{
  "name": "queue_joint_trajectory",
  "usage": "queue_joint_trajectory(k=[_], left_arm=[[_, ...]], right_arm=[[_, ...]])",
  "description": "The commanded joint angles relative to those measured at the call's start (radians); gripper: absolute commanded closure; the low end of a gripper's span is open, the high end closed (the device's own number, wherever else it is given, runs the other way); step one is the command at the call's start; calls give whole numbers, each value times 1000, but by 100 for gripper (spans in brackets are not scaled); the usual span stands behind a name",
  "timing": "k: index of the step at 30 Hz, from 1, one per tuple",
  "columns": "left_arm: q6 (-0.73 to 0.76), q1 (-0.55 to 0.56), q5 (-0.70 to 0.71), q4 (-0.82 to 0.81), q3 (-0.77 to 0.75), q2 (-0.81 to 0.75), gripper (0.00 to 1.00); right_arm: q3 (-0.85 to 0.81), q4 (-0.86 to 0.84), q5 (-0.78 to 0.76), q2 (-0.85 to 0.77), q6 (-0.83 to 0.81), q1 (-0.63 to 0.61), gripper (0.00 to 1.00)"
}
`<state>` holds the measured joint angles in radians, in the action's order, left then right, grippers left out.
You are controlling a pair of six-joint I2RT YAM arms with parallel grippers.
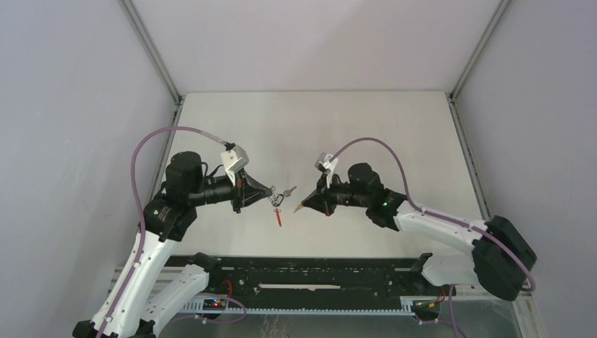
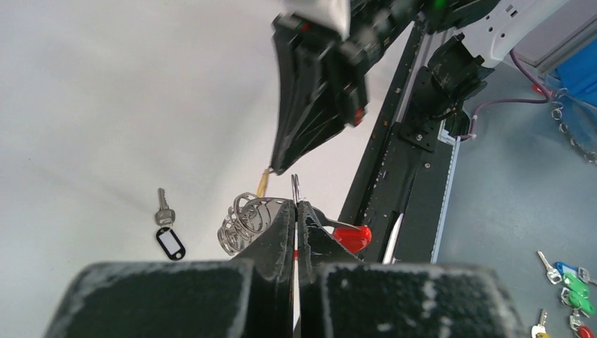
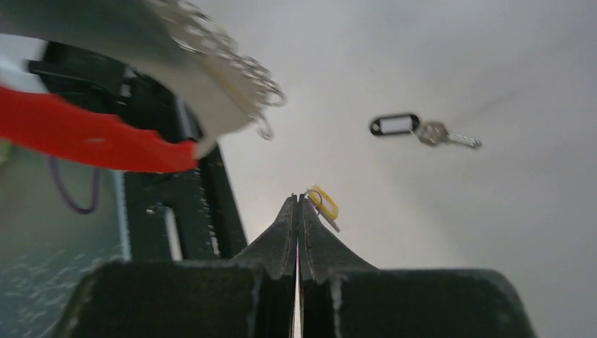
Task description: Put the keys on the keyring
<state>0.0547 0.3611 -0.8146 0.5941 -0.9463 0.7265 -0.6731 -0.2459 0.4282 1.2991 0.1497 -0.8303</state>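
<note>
My left gripper is shut on a wire ring of the keyring, held above the table. The keyring's bunch of silver rings spreads to one side of the jaws and its red band hangs to the other. My right gripper faces it, a short gap away, shut on the key with the yellow tag. The key with the black tag lies flat on the white table, apart from both grippers.
A black rail runs along the table's near edge between the arm bases. Grey walls with metal posts close in the table. Beyond the rail, several spare coloured keys lie on a lower blue-grey surface.
</note>
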Motion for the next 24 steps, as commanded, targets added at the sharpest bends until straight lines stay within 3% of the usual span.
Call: queue_joint_trajectory(k=[1, 7, 24], left_arm=[[29, 2, -1, -14, -28, -3, 100], [79, 58, 49, -16, -15, -18, 100], [113, 110, 84, -2, 1, -38, 100]], right_arm=[[-14, -92, 142, -134, 112, -22, 100], [-23, -197, 157, -184, 206, -61, 100], [-156, -147, 162, -213, 216, -121, 100]])
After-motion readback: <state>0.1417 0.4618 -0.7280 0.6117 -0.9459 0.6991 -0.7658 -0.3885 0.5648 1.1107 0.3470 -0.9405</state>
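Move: My right fingers hold the yellow-tagged key by its ring. From them the keyring, hanging from my left fingertips, lies about 6 cm back, 6 cm to the left and 10 cm higher. The black-tagged key on the table is roughly 9 cm ahead, 14 cm to the left and 14 cm below my right hand. From my left hand the keyring's body hangs some 4 cm below, 2 cm back and 1 cm to the right; the yellow-tagged key is around 4 cm ahead, 5 cm right and 15 cm lower. I keep the yellow-tagged key pinched in my right hand and raise it about 14 cm, drawing it back 6 to 7 cm and slightly left, up beside the keyring's held ring. As it rises I tip the fingertips up some 20 degrees until nearly level and swing them a little counter-clockwise. My left hand keeps its shut grip on the keyring, easing back only about 1 cm with a small turn. ##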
